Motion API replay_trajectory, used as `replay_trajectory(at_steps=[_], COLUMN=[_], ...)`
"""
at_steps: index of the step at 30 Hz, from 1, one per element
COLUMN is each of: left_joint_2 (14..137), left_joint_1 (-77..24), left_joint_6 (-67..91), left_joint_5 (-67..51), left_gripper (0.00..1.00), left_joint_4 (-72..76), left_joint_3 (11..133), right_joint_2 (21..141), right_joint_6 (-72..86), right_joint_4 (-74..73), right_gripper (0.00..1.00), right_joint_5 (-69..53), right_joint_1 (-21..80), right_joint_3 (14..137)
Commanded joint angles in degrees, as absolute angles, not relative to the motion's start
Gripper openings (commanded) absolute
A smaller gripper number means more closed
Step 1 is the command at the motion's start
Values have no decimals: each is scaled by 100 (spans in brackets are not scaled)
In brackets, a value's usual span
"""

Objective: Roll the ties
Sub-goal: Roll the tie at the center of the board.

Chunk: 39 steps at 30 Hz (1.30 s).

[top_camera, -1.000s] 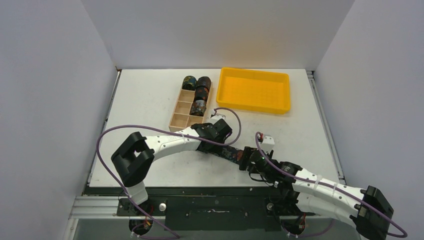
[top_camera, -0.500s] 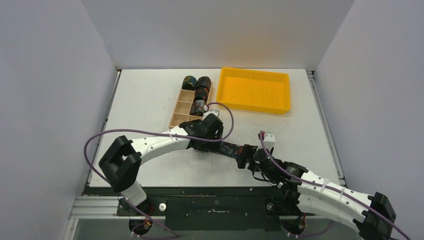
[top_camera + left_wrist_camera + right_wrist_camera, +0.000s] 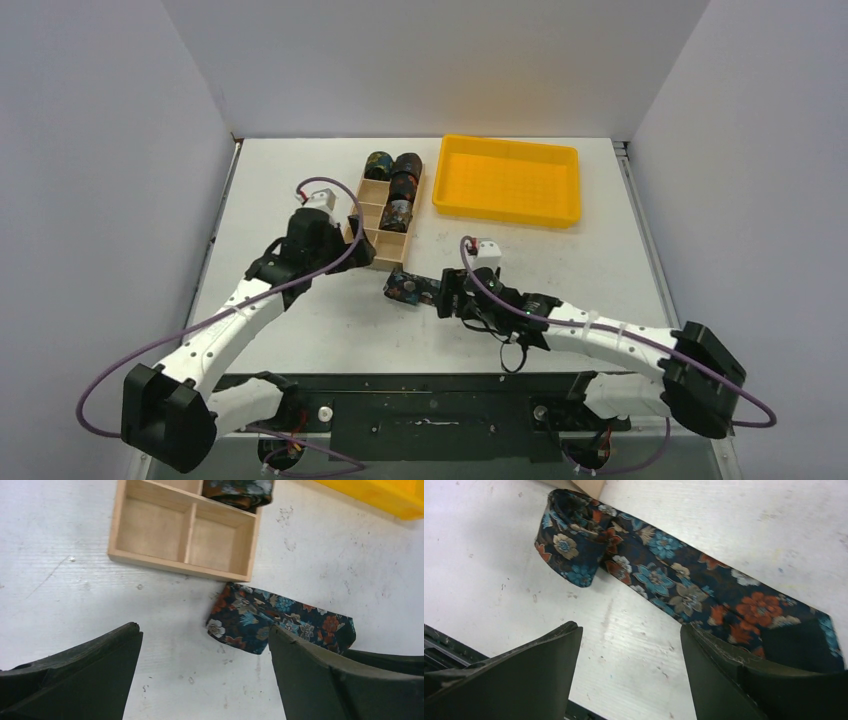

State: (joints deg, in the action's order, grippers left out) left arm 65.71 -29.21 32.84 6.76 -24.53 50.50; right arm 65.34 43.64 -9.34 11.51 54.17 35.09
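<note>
One dark floral tie (image 3: 412, 289) lies on the white table just in front of the wooden box (image 3: 362, 238). In the right wrist view its left end (image 3: 570, 536) is curled into a loose roll and the rest (image 3: 724, 600) lies flat. My right gripper (image 3: 446, 298) is open at the flat end, with one finger (image 3: 744, 680) at the fabric's edge, gripping nothing (image 3: 629, 645). My left gripper (image 3: 352, 240) is open and empty above the table beside the box (image 3: 202, 645), with the tie (image 3: 280, 622) ahead of it. Four rolled ties (image 3: 403, 175) sit in the box's far compartments.
The wooden box's near compartments (image 3: 185, 530) hold nothing. A yellow tray (image 3: 507, 180) stands at the back right of the box. White walls close in the table on the left, back and right. The black front rail (image 3: 430, 380) runs along the near edge.
My left arm has let go of the tie and pulled back left to the box. My right gripper has moved left along the tie, which now lies shorter with a curled end.
</note>
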Motion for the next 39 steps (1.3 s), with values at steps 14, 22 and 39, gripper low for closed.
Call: replay_trajectory(at_steps=[14, 22, 39], left_joint_2=[7210, 7944, 8441], left_joint_1=[-1819, -1531, -1917], left_joint_6=[2856, 2880, 2497], left_joint_5=[-2505, -3089, -3052], left_gripper=[98, 99, 99], left_joint_4=[-897, -782, -700], left_joint_3=[4290, 4390, 4782], right_joint_2=[8975, 9326, 9446], right_joint_6=[3968, 3965, 4078], right_joint_4=[412, 475, 810], right_gripper=[74, 72, 69], right_joint_5=[902, 763, 301], right_joint_1=[5264, 5030, 4602], right_joint_3=[4950, 4944, 4518])
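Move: The tie's loose roll lies about 4 cm back and 7 cm to the right of the left hand, some 13 cm below it. From the right hand, the roll is roughly 5 cm ahead and 9 cm left, about 7 cm lower; the flat strip's middle is only 2 cm ahead and 2 cm right, 8 cm below. The wooden box's middle stands some 14 cm beyond the roll and 3 cm to the roll's left. Forward some 7 cm, down and left about 5 cm each, the right hand comes in over the strip to the roll's right side, overshooting left before easing back a little. The left hand, after a brief swing left, sinks about 8 cm and goes right towards the roll, its wrist tipping down and turning clockwise, roughly 30 degrees in all. Both grippers stay open. ##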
